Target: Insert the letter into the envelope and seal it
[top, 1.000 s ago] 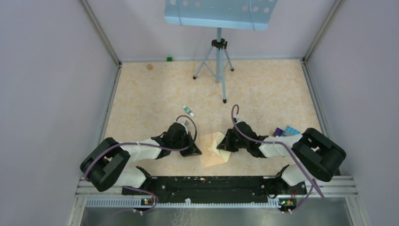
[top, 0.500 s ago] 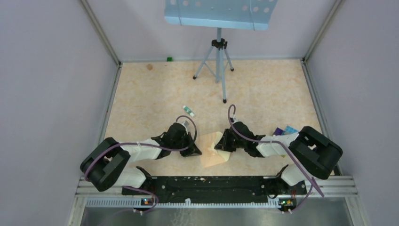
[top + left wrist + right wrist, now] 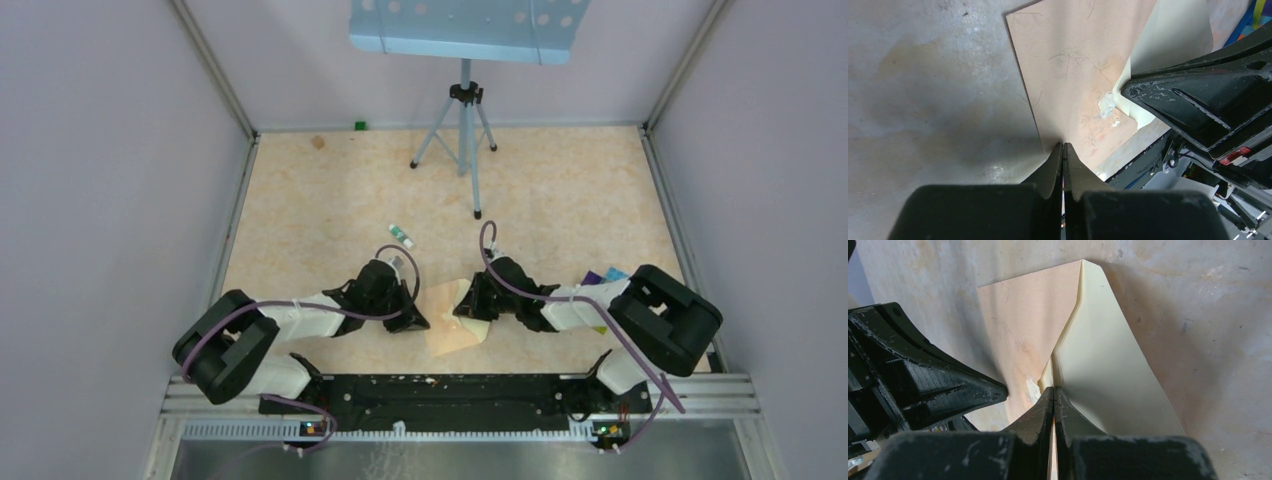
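The tan envelope [image 3: 445,330] lies flat near the table's front edge, between the two arms. In the left wrist view the envelope [image 3: 1073,75] fills the middle, and my left gripper [image 3: 1063,145] is shut with its tips resting on the near edge. The cream flap [image 3: 1108,365] lies along the envelope's [image 3: 1023,320] right side, partly raised off the table. My right gripper [image 3: 1053,389] is shut on the flap's tip, and cream paper shows between the jaws. From above, the flap [image 3: 478,327] pokes out under the right gripper [image 3: 463,308], facing the left gripper [image 3: 423,322].
A tripod stand [image 3: 462,130] with a blue perforated tray stands at the back. A small white and green tube [image 3: 401,236] lies behind the left arm. Purple and blue cards [image 3: 600,277] lie by the right arm. Side walls and the black front rail [image 3: 450,390] bound the table.
The right arm has crept a little to the left, carrying the flap's tip further over the envelope. The left arm has not moved.
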Motion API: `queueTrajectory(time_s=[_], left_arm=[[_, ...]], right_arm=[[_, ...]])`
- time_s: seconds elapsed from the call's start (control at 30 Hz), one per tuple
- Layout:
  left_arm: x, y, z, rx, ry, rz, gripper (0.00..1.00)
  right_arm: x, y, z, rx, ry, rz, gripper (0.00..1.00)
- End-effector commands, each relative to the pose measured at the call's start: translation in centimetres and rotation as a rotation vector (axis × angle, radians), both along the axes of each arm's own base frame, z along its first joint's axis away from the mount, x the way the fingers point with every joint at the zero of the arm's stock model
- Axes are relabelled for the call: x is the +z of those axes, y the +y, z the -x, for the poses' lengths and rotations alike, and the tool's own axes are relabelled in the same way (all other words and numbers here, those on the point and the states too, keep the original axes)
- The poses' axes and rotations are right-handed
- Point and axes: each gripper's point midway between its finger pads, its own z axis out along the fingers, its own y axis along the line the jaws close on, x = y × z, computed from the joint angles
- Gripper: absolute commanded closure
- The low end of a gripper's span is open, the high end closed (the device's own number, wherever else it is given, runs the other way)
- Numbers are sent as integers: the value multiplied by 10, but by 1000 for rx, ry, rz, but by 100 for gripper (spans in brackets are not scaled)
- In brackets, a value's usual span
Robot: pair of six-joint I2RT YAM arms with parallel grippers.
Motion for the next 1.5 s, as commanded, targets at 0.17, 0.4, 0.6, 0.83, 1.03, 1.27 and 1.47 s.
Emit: queueTrajectory(time_s=[0.17,0.4,0.6,0.83,1.03,1.27,1.47], left_arm=[[-10,4,0,0,0,-45,100],[-9,2,-1,11,4,-37,100],[-7,1,-1,11,2,-29,100],[-6,0,-5,6,-9,-43,100],[-3,2,-9,-18,-37,-73,100],[7,-14,-24,-31,-61,-55,100],[14,-41,-38,-32,-69,-4,100]], right_arm=[[14,14,3,42,-34,-28,100],[12,16,7,47,-33,-21,100],[13,15,8,40,-38,-16,100],[28,14,4,39,-63,-3,88],[71,12,-10,10,-153,-4,66],[108,-12,-29,-42,-234,97,60],[125,-43,-46,-79,-245,110,58]])
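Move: The peach envelope lies almost under the right hand's shut tips, its middle about 1 cm back, 1 cm left and 1 cm below. Its cream flap spreads roughly 4 cm to that hand's right, level fore and aft. The glue stick lies some 14 cm ahead and 10 cm left of the right hand. From the left hand, whose shut tips are at the envelope's left edge, the envelope's middle is 2 cm ahead and 5 cm right. Upward goes the right hand, after first keeping its shut tips at the notch of the envelope's mouth: it comes free and climbs about 11 cm, reaching some 3 cm forward and lastly swinging right, fingers opening not quite halfway and tipping outward. The left keeps its shut tips on the envelope's left edge, then near the end slides about 3 cm forward and right along with the envelope. ##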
